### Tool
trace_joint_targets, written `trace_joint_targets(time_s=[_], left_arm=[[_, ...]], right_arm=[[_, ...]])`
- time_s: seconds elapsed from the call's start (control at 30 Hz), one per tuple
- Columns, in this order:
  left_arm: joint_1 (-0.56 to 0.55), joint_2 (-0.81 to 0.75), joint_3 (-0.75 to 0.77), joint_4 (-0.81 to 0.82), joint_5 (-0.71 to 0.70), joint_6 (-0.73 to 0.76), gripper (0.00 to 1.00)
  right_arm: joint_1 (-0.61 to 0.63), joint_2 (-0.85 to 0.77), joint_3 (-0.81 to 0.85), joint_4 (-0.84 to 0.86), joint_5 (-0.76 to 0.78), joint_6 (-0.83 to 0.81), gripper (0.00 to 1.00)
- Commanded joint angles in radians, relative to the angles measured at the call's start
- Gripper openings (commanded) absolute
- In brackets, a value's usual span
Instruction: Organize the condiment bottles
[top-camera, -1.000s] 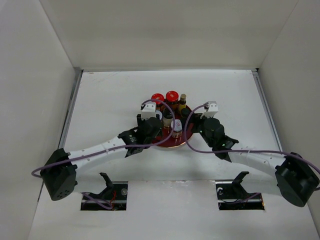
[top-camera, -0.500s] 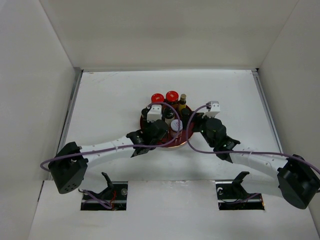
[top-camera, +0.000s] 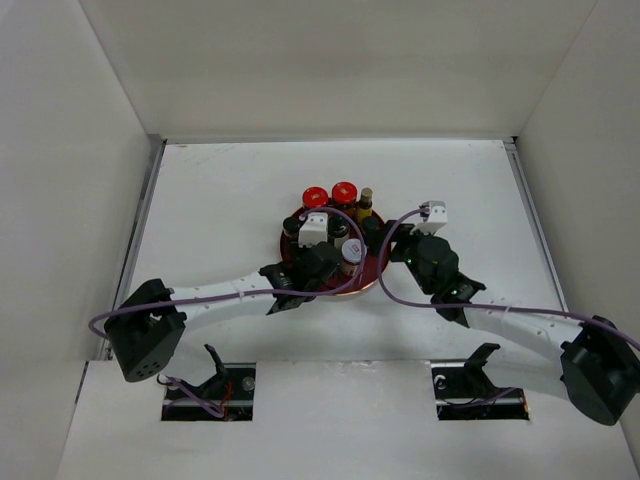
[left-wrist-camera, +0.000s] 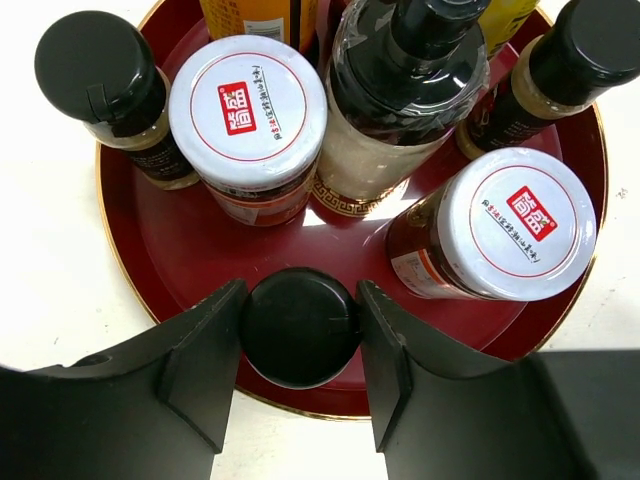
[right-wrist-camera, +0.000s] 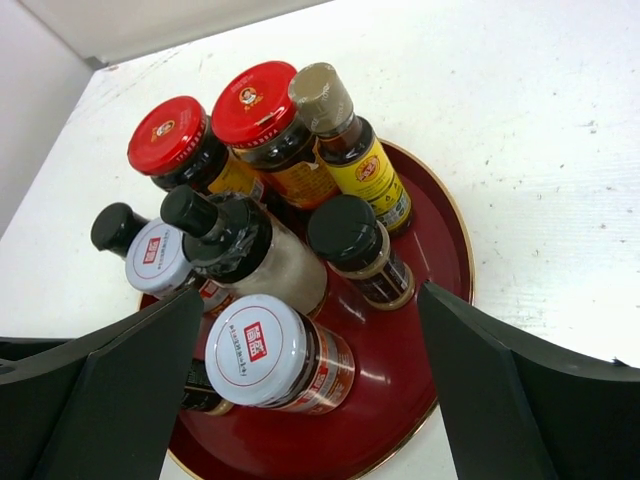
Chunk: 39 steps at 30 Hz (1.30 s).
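My left gripper (left-wrist-camera: 300, 330) has its fingers around a small black-capped bottle (left-wrist-camera: 300, 322) over the near rim of the round dark red tray (left-wrist-camera: 170, 260). Whether the bottle rests on the tray I cannot tell. On the tray stand two white-lidded jars (left-wrist-camera: 247, 110) (left-wrist-camera: 520, 220), a tall black-topped grinder (left-wrist-camera: 400, 90), two red-lidded jars (right-wrist-camera: 165, 135) (right-wrist-camera: 253, 103), a gold-capped amber bottle (right-wrist-camera: 355, 150) and small black-capped bottles (right-wrist-camera: 350, 235) (left-wrist-camera: 100, 65). My right gripper (right-wrist-camera: 312, 290) hangs wide open at the tray's right side, holding nothing.
The tray (top-camera: 375, 272) sits mid-table between both arms. White walls enclose the table on the left, back and right. Purple cables loop over both wrists. Two dark slots lie in the near ledge.
The left gripper has moved right, onto the tray's near edge, its fingers still around the bottle. The right gripper has drawn back slightly to the right and opened wider.
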Motion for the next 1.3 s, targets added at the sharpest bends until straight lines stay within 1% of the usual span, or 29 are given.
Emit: trace_joint_targets(time_s=[0.0, 0.17, 0.33, 0.53, 0.63, 0.7, 0.73, 0.9, 1.0, 1.13, 1.2, 1.27], left_arm=[[-0.008, -0.003, 0.001, 0.048, -0.012, -0.013, 0.46], [-0.008, 0.0, 0.002, 0.048, -0.01, -0.013, 0.5], [-0.015, 0.008, 0.008, 0.048, -0.005, -0.013, 0.62], [-0.018, -0.017, 0.01, 0.048, -0.016, -0.013, 0.71], [-0.017, -0.066, 0.002, 0.053, -0.022, -0.01, 0.85], [-0.011, -0.122, -0.015, 0.073, -0.025, -0.002, 0.99], [-0.006, -0.155, -0.025, 0.088, -0.028, 0.004, 1.0], [0.015, -0.323, -0.09, 0.157, -0.068, 0.062, 1.0], [0.041, -0.429, -0.137, 0.169, -0.129, 0.102, 1.0], [0.112, -0.561, -0.212, 0.149, -0.223, 0.12, 1.0], [0.158, -0.601, -0.251, 0.143, -0.225, 0.105, 1.0], [0.21, -0.612, -0.288, 0.145, -0.162, 0.076, 1.0]], right_arm=[[-0.007, -0.023, -0.011, 0.054, 0.014, 0.01, 0.96], [-0.007, -0.028, -0.013, 0.054, 0.017, 0.01, 0.98], [-0.01, -0.034, -0.016, 0.054, 0.017, 0.01, 1.0], [-0.012, -0.039, -0.017, 0.054, 0.017, 0.01, 1.0], [-0.015, -0.039, -0.02, 0.054, 0.017, 0.01, 1.0], [-0.016, -0.046, -0.023, 0.057, 0.021, 0.01, 1.0], [-0.018, -0.048, -0.026, 0.059, 0.024, 0.011, 1.0], [-0.023, -0.053, -0.033, 0.061, 0.053, 0.011, 1.0], [-0.027, -0.053, -0.036, 0.048, 0.107, 0.011, 1.0], [-0.049, -0.039, -0.028, 0.01, 0.153, 0.025, 1.0], [-0.062, -0.016, -0.013, -0.025, 0.164, 0.044, 1.0], [-0.075, 0.004, 0.0, -0.053, 0.178, 0.064, 1.0]])
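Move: The left fingers still hold a small black-capped bottle at the near side of the red tray, its middle some 3 cm below the hand point. From that hand, one white-lidded jar stands about 7 cm to the right and 2 cm ahead, the other roughly 6 cm ahead and 2 cm left; the dark-necked bottle is some 7 cm ahead, 4 cm right, all 3 cm or so lower. From the right hand the held bottle lies about 14 cm left, 4 cm back and 9 cm down. The left hand all but stays in place while its half-open fingers spread wide and let go of the black-capped bottle, then it rises about 11 cm and, still climbing at first, swings some 12 cm to the left off the tray, the fingers tipping up and turning counter-clockwise. The empty right hand stays beside the tray with its fingers wide, then late on draws away from the bottles to the right, turning a little clockwise. ##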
